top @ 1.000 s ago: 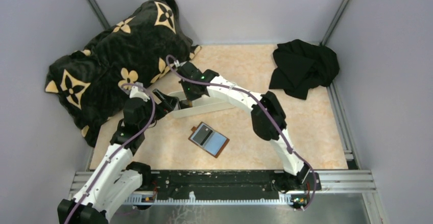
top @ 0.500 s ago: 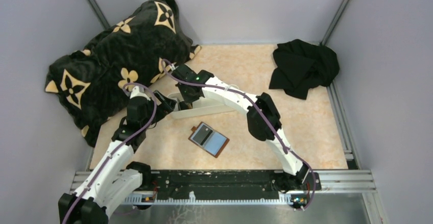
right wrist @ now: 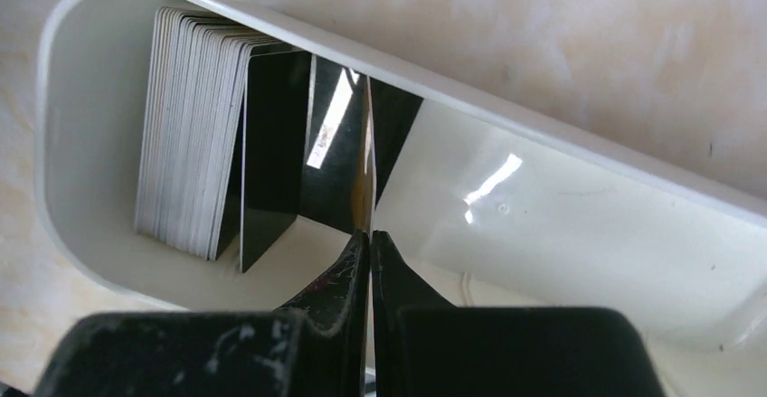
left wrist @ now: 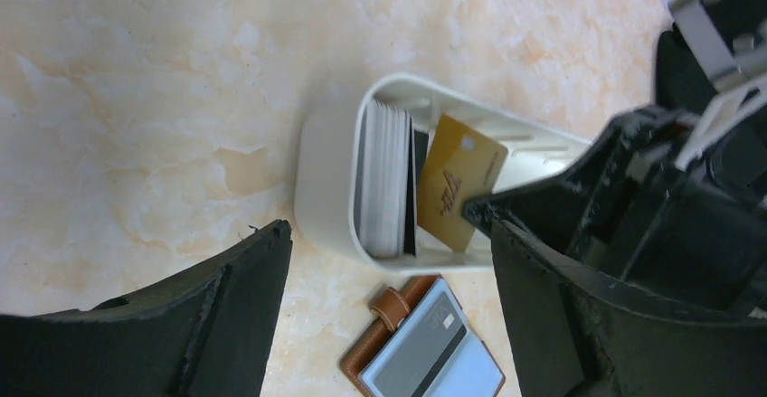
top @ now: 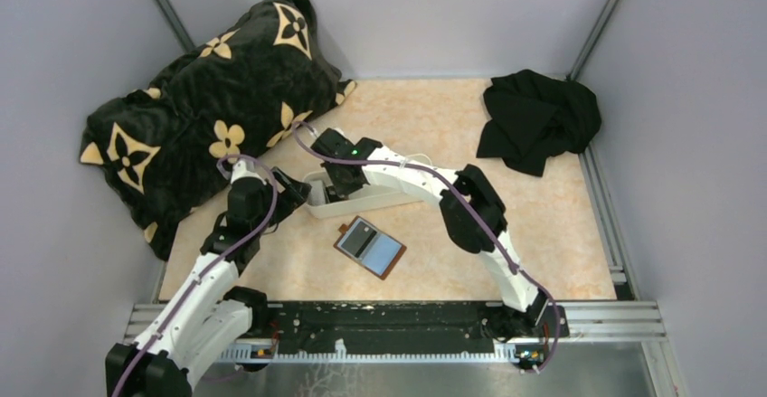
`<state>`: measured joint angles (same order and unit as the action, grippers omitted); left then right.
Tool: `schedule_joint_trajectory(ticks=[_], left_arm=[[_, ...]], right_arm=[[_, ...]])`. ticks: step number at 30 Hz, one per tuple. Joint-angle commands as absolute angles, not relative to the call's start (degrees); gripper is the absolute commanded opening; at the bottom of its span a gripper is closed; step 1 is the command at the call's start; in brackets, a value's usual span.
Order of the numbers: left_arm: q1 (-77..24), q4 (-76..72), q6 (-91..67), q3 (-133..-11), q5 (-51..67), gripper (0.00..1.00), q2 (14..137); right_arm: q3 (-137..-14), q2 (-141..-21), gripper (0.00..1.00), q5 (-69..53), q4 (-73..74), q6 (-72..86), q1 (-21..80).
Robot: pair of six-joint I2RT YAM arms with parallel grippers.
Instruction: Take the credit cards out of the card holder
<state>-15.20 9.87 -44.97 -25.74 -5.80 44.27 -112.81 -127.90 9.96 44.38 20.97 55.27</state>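
Observation:
The card holder (top: 371,249) lies open on the table, brown outside and blue-grey inside, with a grey credit card (top: 359,236) in its left pocket. The left wrist view shows the same card holder (left wrist: 384,329) and grey card (left wrist: 423,354) at the bottom. My right gripper (right wrist: 370,239) is shut on a gold credit card (right wrist: 364,162), seen edge-on and held down inside the white tray (right wrist: 579,234). That gold card (left wrist: 457,184) leans next to a stack of cards (left wrist: 384,180). My left gripper (left wrist: 380,221) hovers open above the tray's end, empty.
The long white tray (top: 312,200) sits just behind the card holder, under my right gripper (top: 342,180). A dark patterned pillow (top: 199,99) fills the back left. A black cloth (top: 538,121) lies at the back right. My left gripper (top: 291,191) is at the tray's left end.
My right gripper has come down and toward the near side, bringing the gold card into the tray. The left gripper has shifted slightly toward the tray and narrowed a little.

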Motion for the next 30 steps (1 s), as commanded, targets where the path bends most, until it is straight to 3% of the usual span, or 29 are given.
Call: schedule_joint_trajectory(ticks=[1,5,16,24,30], left_arm=[[-14.8,6.8,-44.8,-28.1,-6.5,0.87,46.0],[-14.8,2.3,-43.6,-31.5,-5.2,0.90,52.5],[-14.8,-14.3,-40.8,-38.3,-1.4,0.88,71.6],[-14.8,-23.4,-38.6,-43.0,3.2,0.87,85.3],[-14.9,-24.1,-38.0,-44.0,5.5,0.84,86.8]], right_arm=[[-103.8,-116.3,0.00,13.4,40.0,22.7,54.8],[-94.7,-108.9,0.00,11.7,33.1,24.0,53.0],[-87.2,-97.7,0.00,11.5,31.1,22.0,49.7],[-89.5,-100.1,0.00,9.7,33.2,22.2,49.3],[-90.0,-101.1,0.00,8.8,33.1,23.4,49.9]])
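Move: Down in the white bin, the right hand grips a gold card; the card stack at the bin's left end is about 6 cm to its left, 1 cm ahead and 3 cm lower. The bin's middle lies some 6 cm right and 2 cm ahead, the card holder about 14 cm back and 7 cm right. From the open left hand, the stack is roughly 5 cm ahead, 4 cm right and 7 cm below. Keeping its pinch on the gold card, the right hand first slides right and slightly back, then lifts it clear of the bin, ending about 8 cm right and 8 cm up, away from the card stack, with a slight tilt. Meanwhile the left hand, fingers wide open and empty, reaches about 13 cm forward and 6 cm right, past the bin's left end to beyond its far side. ##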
